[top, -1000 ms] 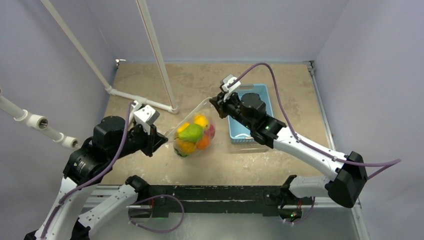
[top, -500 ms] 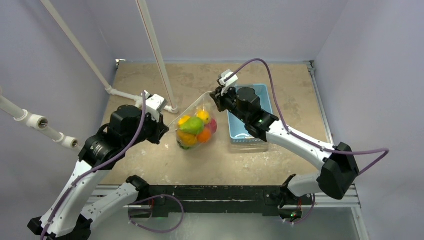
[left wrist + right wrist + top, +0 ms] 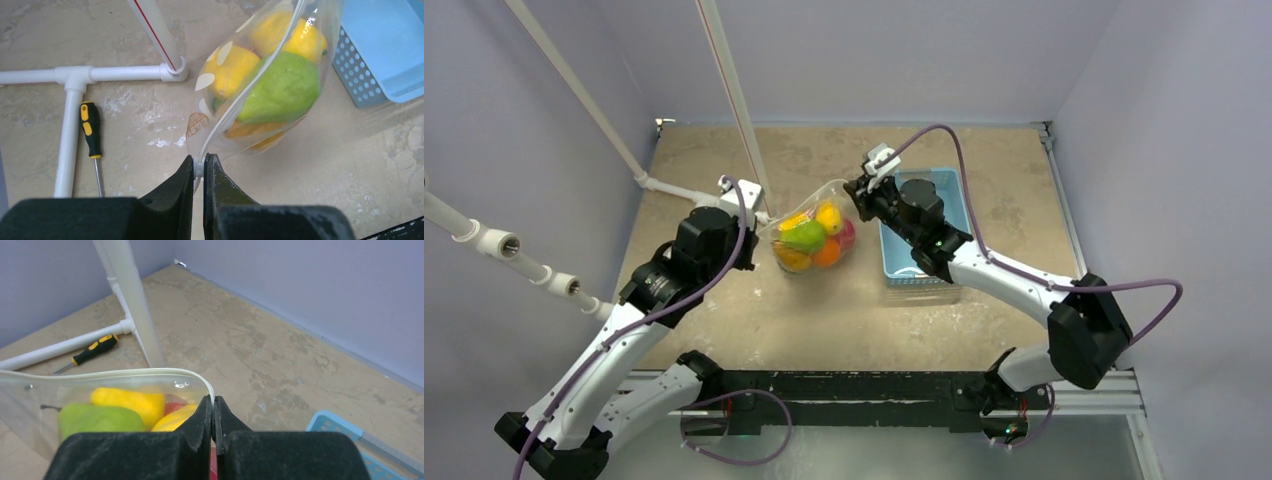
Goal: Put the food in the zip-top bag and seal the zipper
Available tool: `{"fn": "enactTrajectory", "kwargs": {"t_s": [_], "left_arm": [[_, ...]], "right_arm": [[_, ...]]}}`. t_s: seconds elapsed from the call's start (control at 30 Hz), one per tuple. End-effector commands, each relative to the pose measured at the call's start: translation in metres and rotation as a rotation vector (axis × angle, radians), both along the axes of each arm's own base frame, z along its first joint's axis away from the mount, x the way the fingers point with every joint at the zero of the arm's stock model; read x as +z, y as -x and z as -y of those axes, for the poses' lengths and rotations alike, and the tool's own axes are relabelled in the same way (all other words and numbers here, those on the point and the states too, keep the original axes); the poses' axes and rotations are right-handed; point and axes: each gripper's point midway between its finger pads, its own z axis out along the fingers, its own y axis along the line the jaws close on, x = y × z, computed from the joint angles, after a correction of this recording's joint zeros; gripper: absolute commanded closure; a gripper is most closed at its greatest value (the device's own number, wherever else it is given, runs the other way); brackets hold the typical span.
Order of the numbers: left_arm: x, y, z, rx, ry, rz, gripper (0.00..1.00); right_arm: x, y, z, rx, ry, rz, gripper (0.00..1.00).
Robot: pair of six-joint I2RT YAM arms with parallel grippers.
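The zip-top bag (image 3: 812, 238) hangs between both grippers over the table's middle, holding the food: a green fruit (image 3: 285, 90), yellow fruits (image 3: 232, 65) and orange and red ones (image 3: 829, 255). The zipper (image 3: 250, 85) runs from my left jaws up across the bag; in the right wrist view the zipper (image 3: 125, 372) curves over the fruit. My left gripper (image 3: 199, 167) is shut on the zipper's near end, pinching a small white piece there. My right gripper (image 3: 214, 402) is shut on the zipper's other end, at the bag's far right corner (image 3: 852, 192).
A light-blue basket (image 3: 929, 262) stands right of the bag, under the right arm. A white pipe frame (image 3: 70, 125) lies on the table at the left, with an upright pole (image 3: 736, 110) behind the bag. A yellow-and-black screwdriver (image 3: 90, 135) lies beside the pipe.
The left arm has swung forward and to the right, carrying its end of the bag toward the back. The bag now hangs farther back and the two grippers are closer together. Both stayed shut.
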Motion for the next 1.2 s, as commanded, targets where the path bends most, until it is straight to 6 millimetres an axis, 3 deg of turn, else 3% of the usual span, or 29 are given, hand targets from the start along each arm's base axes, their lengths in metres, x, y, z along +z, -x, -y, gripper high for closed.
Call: {"fn": "enactTrajectory", "kwargs": {"t_s": [0.0,0.13,0.3,0.5,0.67,0.83,1.17], "left_arm": [[-0.009,0.001,0.018,-0.054,0.078,-0.001,1.0],[0.003,0.008,0.029,-0.101,0.145,0.03,1.0],[-0.007,0.014,0.045,-0.161,0.172,-0.045,1.0],[-0.012,0.021,0.062,-0.215,0.232,-0.122,1.0],[-0.016,0.032,0.072,-0.247,0.293,-0.176,0.86],[-0.012,0.044,0.077,-0.29,0.344,-0.192,0.75],[-0.002,0.064,0.079,-0.324,0.424,-0.211,0.68]], "right_arm": [[0.003,0.029,-0.002,0.118,-0.058,0.059,1.0],[-0.017,0.046,0.011,0.122,-0.059,0.036,0.97],[-0.026,0.069,0.021,0.154,-0.091,-0.018,0.7],[-0.007,0.087,0.031,0.173,-0.127,-0.019,0.48],[0.004,0.101,0.031,0.225,-0.141,-0.049,0.34],[0.029,0.111,0.037,0.235,-0.18,-0.027,0.26],[0.068,0.119,0.049,0.218,-0.221,0.002,0.19]]}}
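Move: Between the two hands hangs the food-filled bag, held by its zipper corners; its food sits about 12 cm right of the left hand, 2 ahead and 10 below. The bare patch for it is some 17 cm right, 4 back and 18 below. From the right hand the patch is 11 back, 3 left and 18 below, the food 5 back and 8 left, and the blue basket 16 right and 2 back. Drawing back about 11 cm and slightly right towards the patch, the right hand first sinks some 5 cm with its bag corner, opens wide to let go, then rises well clear. The left hand shifts right about 7 cm and back 5, dipping 3 cm, rolling its right side up and turning clockwise; it keeps its corner longer, then opens about a third and lifts slightly. ##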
